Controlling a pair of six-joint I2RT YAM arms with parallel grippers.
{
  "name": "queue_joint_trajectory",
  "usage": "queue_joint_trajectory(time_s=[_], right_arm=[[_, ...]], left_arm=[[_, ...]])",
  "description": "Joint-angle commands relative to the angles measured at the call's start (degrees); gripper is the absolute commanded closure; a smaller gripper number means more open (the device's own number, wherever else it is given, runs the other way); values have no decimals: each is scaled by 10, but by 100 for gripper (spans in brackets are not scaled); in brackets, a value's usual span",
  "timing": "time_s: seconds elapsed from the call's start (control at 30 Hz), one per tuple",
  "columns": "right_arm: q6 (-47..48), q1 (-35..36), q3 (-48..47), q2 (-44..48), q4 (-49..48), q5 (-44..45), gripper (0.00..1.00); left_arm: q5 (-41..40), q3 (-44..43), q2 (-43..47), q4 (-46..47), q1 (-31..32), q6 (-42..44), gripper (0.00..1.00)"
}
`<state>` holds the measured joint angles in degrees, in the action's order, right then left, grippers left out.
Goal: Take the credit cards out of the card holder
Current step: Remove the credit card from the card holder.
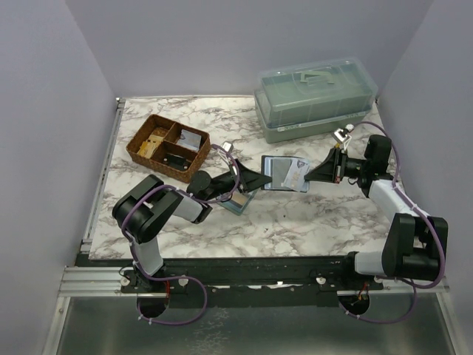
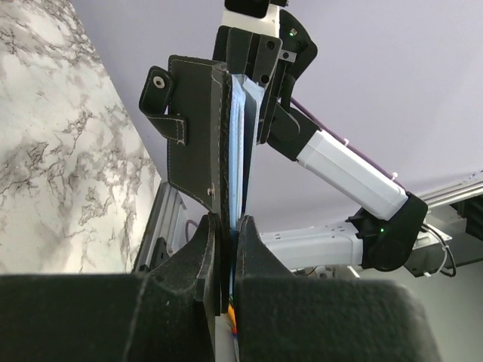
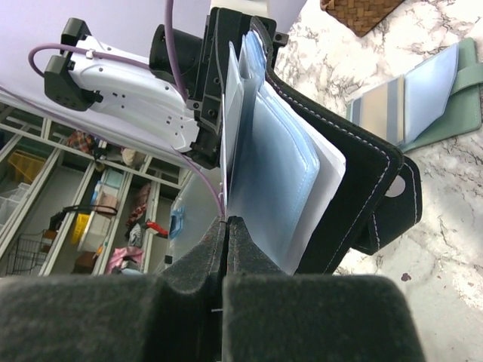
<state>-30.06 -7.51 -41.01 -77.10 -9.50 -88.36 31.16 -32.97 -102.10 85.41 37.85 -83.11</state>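
The black card holder (image 1: 275, 174) hangs open above the middle of the table, between my two grippers. The left gripper (image 1: 255, 178) is shut on one end of it; in the left wrist view the black cover (image 2: 195, 136) rises out of the left gripper (image 2: 226, 235), with pale blue sleeves edge-on beside it. From the other side, the right gripper (image 1: 311, 176) is shut on the edge of one thin pale card (image 3: 229, 113), seen at the right gripper's tips (image 3: 227, 223). Blue sleeves (image 3: 275, 170) fan out against the black cover (image 3: 355, 188).
A brown wicker divided tray (image 1: 166, 146) stands at the back left. A clear lidded box (image 1: 314, 96) stands at the back right. A green folder (image 1: 240, 202) with a pale blue card (image 3: 430, 79) lies on the marble under the left arm.
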Motion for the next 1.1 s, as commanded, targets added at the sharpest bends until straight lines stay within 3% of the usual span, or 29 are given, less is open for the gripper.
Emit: queue_joint_trajectory(time_s=[0.0,0.2,0.47,0.77,1.0,1.07], right_arm=[[-13,-7,7,22,-25,-90,100],[-19,-71,12,21,-34,-72,100],[18,-73,9,50,-3,-84,100],[35,-74,15,49,2,-72,100],[46,-74,16,42,9,-73,100],[48,-74,16,41,12,-73,100]], left_arm=[[14,-7,-1,97,1,3,100],[14,19,-17,96,1,10,100],[18,13,-82,95,19,14,100],[-40,-6,-202,89,70,23,100],[-92,6,-199,14,79,49,100],[-110,16,-188,-11,79,51,84]])
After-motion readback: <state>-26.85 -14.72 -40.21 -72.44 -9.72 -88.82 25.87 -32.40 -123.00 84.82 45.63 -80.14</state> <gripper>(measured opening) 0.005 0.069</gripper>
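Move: The left hand holds the left edge of the open card holder, whose middle is some 6 cm to its right and 1 cm farther out, roughly level. The bare table spot for the holder is about 10 cm right, 2 cm back and 17 cm below; the green wallet lies about 8 cm left, straight below in depth. From the right hand, the holder's middle is about 6 cm left and 1 cm out, and the pinched credit card's middle 3 cm left and 1 cm out. Still pinching the credit card, the right hand draws it about 3 cm to the right, off the card holder, turning slightly clockwise, then stays there. The left hand keeps its pinch on the holder's left edge and carries it down some 15 cm to the table, its fingers tipping down about 20 degrees to roughly level. ##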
